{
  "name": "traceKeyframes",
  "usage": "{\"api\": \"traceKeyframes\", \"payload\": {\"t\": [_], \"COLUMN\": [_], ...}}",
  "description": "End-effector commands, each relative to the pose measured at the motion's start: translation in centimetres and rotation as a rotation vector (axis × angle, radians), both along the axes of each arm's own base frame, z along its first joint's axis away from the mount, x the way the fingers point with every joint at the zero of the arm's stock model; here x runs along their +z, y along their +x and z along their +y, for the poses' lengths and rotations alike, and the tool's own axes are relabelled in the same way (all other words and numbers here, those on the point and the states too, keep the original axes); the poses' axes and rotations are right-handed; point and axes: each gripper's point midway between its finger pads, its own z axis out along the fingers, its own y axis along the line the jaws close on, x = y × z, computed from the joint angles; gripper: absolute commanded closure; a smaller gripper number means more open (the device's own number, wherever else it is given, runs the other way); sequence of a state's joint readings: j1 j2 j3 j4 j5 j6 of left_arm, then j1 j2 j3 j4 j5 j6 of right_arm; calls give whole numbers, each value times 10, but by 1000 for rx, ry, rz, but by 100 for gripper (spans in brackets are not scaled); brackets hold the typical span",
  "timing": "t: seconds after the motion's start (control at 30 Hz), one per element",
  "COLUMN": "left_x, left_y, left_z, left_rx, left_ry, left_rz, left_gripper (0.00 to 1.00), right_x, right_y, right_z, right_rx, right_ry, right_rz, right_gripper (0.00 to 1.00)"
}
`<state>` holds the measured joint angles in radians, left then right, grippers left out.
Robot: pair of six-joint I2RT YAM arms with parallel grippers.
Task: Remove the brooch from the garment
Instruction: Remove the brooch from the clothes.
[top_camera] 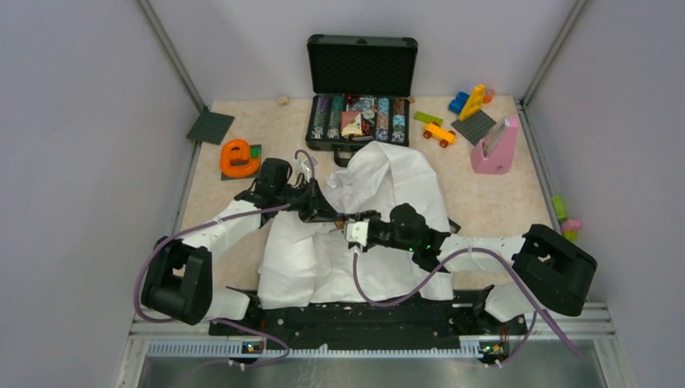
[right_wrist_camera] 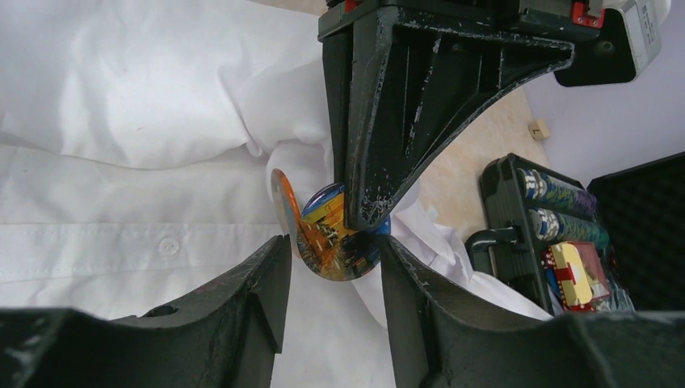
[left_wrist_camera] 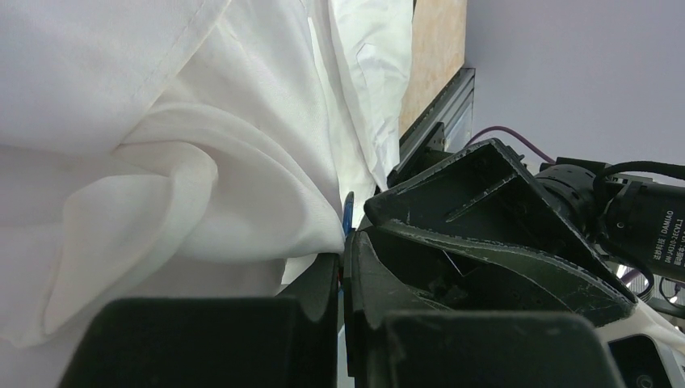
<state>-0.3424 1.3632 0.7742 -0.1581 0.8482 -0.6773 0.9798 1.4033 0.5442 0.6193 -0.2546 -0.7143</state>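
Note:
The garment is a white shirt (top_camera: 388,174) spread over the middle of the table. Held up above it is the brooch (right_wrist_camera: 335,238), a small round disc with an orange and blue picture. My left gripper (left_wrist_camera: 343,255) is shut on the brooch (left_wrist_camera: 202,186), and a blue sliver of the brooch (left_wrist_camera: 348,212) shows right at its tips. In the right wrist view the left gripper (right_wrist_camera: 365,212) comes down from above, its tip overlapping the brooch's upper right edge. My right gripper (right_wrist_camera: 333,246) is open, one finger on each side of the brooch's lower half, very close to it.
An open black case (top_camera: 359,117) of chips stands behind the shirt. An orange letter e (top_camera: 238,158) and a grey plate (top_camera: 210,127) lie at the back left. Toy blocks (top_camera: 472,101), a yellow car (top_camera: 439,133) and a pink holder (top_camera: 494,145) are at the back right.

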Motion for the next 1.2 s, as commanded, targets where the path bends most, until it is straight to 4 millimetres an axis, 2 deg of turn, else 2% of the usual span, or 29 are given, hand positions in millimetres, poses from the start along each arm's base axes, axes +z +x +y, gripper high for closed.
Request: {"api": "traceKeyframes", "payload": {"t": [0.0, 0.23, 0.37, 0.43, 0.47, 0.57, 0.67, 0.83, 1.0, 1.17], "left_x": [20, 19, 19, 21, 21, 19, 19, 28, 34, 64], "left_y": [-2, -5, -6, -6, -5, -1, 2, 6, 12, 12], "left_z": [-4, -5, -3, -5, -6, -4, 2, 12, 32, 37], "left_rx": [-38, -55, -47, -47, -47, -32, -10, 40, 144, 193], "left_ry": [-39, -46, -43, -62, -72, -47, 10, 12, 81, 14], "left_rz": [-55, -47, -60, -63, -62, -53, -95, -161, -339, -596], "left_gripper": [100, 99, 87, 86, 85, 55, 44, 42, 38, 38], "right_x": [26, 26, 34, 35, 36, 43, 47, 53, 65, 87], "right_y": [1, 0, -1, -3, -3, -1, -1, 6, 19, 25], "right_z": [17, 20, 18, 16, 15, 12, 10, 7, -4, -23], "right_rx": [26, 36, 32, 34, 31, 8, -6, -50, -87, -89], "right_ry": [69, 70, 101, 107, 111, 144, 159, 197, 268, 422], "right_rz": [-51, -45, -41, -47, -51, -46, -45, 20, 152, 232], "right_gripper": [58, 68, 71, 71, 75, 87, 100, 100, 100, 100]}}
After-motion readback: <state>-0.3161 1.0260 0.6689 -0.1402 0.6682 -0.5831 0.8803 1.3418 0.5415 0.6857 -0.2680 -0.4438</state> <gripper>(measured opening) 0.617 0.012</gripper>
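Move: The brooch, a blue-and-gold disc, sits in the left hand's shut fingertips, about 1 cm right of and 1 cm below that hand's point. It is also already between the right hand's half-open fingers, roughly 1 cm to the left of that hand's point. A thin orange-edged disc stands beside it, about 3 cm back. The black case lies some 25 cm ahead of the right hand, 3 cm to its right and 8 cm lower. Staying nearly in place, the right hand closes its fingers fully and pinches the brooch disc edge-on, while the left hand opens wide and lets go. The left hand then backs off up and to the left, about 5 cm, rolling some 20 degrees. The right keeps its pinch and draws up, forward and a little right, about 4 cm, fingers tipping up and swinging clockwise. ##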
